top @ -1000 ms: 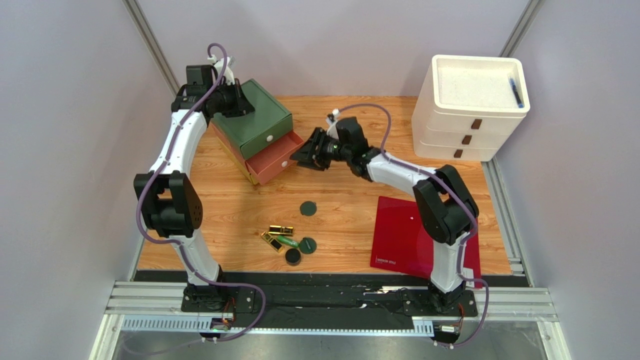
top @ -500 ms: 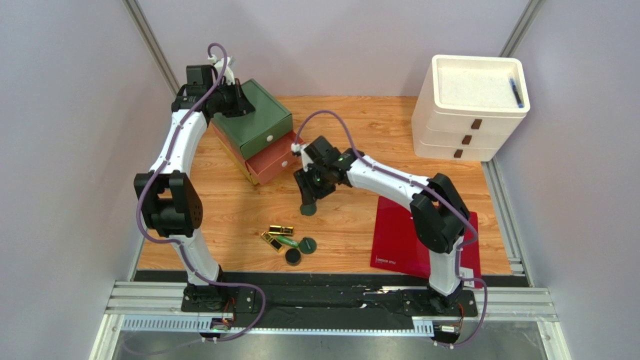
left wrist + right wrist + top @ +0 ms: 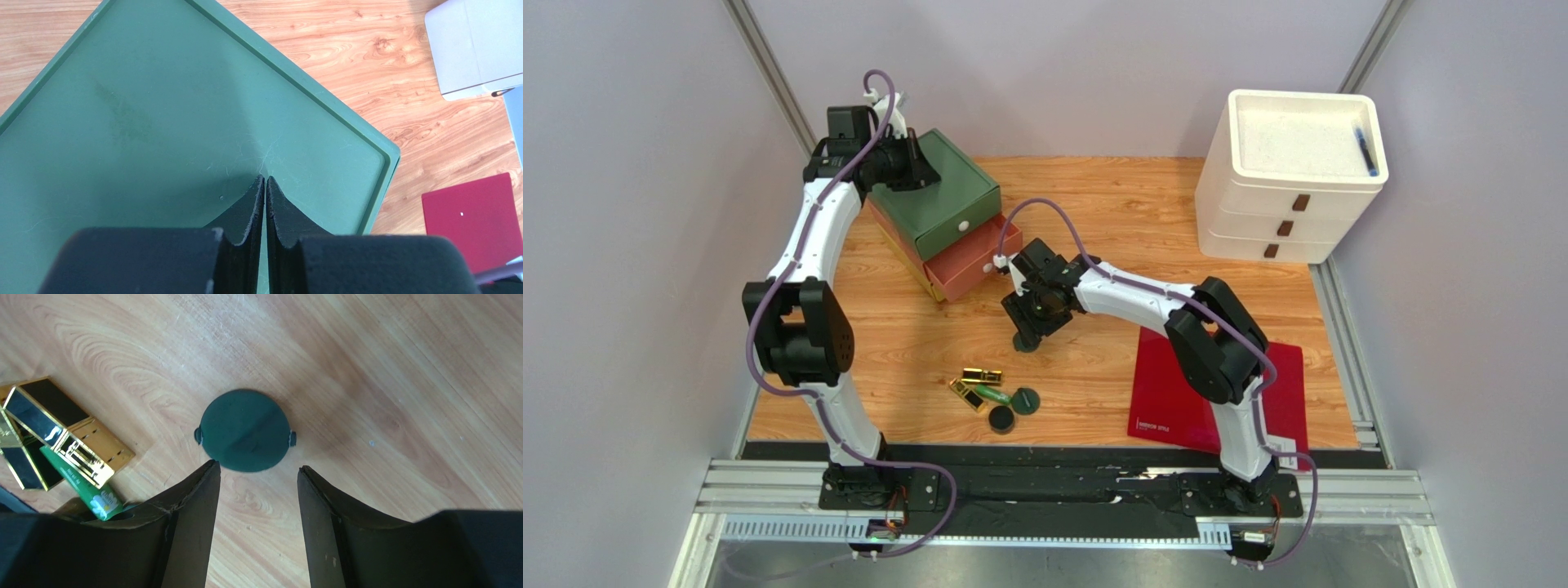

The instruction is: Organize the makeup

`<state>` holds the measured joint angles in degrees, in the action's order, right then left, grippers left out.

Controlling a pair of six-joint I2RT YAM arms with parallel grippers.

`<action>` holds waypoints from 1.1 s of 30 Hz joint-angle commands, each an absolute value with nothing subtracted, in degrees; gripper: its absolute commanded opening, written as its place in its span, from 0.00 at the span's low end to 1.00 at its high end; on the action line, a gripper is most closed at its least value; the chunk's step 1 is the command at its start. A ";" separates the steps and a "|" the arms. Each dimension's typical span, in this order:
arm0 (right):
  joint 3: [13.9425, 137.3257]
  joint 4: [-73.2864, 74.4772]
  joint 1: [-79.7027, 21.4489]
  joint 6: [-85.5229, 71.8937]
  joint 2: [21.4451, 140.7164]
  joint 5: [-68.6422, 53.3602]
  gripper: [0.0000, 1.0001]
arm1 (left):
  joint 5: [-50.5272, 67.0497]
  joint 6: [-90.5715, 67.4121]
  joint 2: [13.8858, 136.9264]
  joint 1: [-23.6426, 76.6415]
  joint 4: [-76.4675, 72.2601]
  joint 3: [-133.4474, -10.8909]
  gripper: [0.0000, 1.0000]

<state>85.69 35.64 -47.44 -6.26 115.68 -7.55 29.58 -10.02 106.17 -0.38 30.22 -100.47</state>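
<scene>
A dark green round compact [image 3: 244, 430] lies alone on the wooden table [image 3: 1100, 208]. My right gripper [image 3: 256, 468] hangs just above its near edge, open, with nothing between its fingers. From above, the right gripper [image 3: 1026, 328] covers most of that compact [image 3: 1025, 347]. Nearer the front lies a cluster: gold lipstick tubes [image 3: 983, 375], a green tube [image 3: 993, 396] and two more compacts [image 3: 1025, 398]. The gold tubes [image 3: 67, 438] and green tube [image 3: 83, 484] also show left of the right fingers. My left gripper [image 3: 265, 179] is shut and empty over the green drawer box's top [image 3: 153, 122].
The green box [image 3: 940, 194] sits on an orange drawer [image 3: 971, 260] that juts out toward the right arm. A white three-drawer unit [image 3: 1290, 172] stands at the back right. A flat red sheet [image 3: 1210, 386] lies front right, under the right arm.
My right arm swung from the orange drawer toward the front and came down over the lone compact, its jaws widening. The left arm stayed still.
</scene>
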 commanded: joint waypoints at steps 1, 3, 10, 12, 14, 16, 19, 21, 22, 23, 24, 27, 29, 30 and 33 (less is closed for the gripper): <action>88.94 31.91 -47.55 -5.71 118.21 -6.41 0.54 | 26.89 -7.47 110.39 -0.18 40.25 -97.82 0.09; 89.65 31.47 -47.55 -6.50 118.65 -7.03 0.54 | 26.89 -7.38 110.39 -0.26 40.25 -97.91 0.10; 89.12 30.59 -47.55 -7.29 120.41 -9.22 0.45 | 26.81 -7.21 110.48 -0.26 40.52 -98.26 0.09; 88.16 30.50 -47.55 -6.95 119.80 -9.40 0.36 | 26.54 -7.12 110.39 -0.26 40.69 -98.35 0.09; 87.45 30.67 -47.55 -6.51 119.27 -9.40 0.23 | 26.46 -6.94 110.30 -0.26 40.69 -98.26 0.09; 86.31 31.55 -47.55 -6.07 118.65 -8.79 0.15 | 26.45 -7.12 110.39 -0.18 40.78 -98.26 0.09; 84.56 33.13 -47.55 -5.54 118.13 -8.18 0.11 | 26.46 -7.12 110.39 -0.26 40.70 -98.26 0.09; 83.68 33.57 -47.55 -5.19 117.51 -7.74 0.09 | 26.54 -7.21 110.30 -0.18 40.69 -98.26 0.09; 82.54 33.57 -47.55 -5.19 116.64 -7.04 0.08 | 26.46 -7.03 110.39 -0.18 40.69 -98.26 0.09; 82.18 33.49 -47.55 -5.01 116.20 -6.77 0.07 | 26.46 -7.03 110.30 -0.18 40.78 -98.26 0.09; 81.83 33.83 -47.46 -4.92 115.76 -5.81 0.06 | 26.46 -6.94 110.22 -0.18 40.78 -98.26 0.09; 80.95 35.06 -47.37 -5.01 114.70 -4.58 0.00 | 26.54 -7.03 110.30 -0.26 40.70 -98.17 0.09; 80.42 36.30 -47.29 -5.18 113.74 -3.52 0.00 | 26.72 -7.12 110.30 -0.26 40.78 -98.09 0.09; 80.16 36.73 -47.11 -5.45 113.30 -2.65 0.00 | 26.72 -7.21 110.22 -0.18 40.78 -98.09 0.09; 79.37 37.44 -46.32 -6.85 111.01 -0.10 0.00 | 26.81 -7.12 110.21 -0.26 40.87 -98.09 0.09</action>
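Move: The loose green compact lies almost under the right hand, about 2 cm to its left and 3 cm below, level with it fore and aft. The gold palette is some 6 cm back and 9 cm left of that hand, a second round compact about 9 cm back and 2 cm left, the open pink drawer roughly 12 cm ahead and 8 cm left. From the left hand the loose compact is about 22 cm back, 16 cm right and 22 cm below. The right hand sinks 2 cm, shuts its fingers against the compact's rim, then draws about 3 cm right. ##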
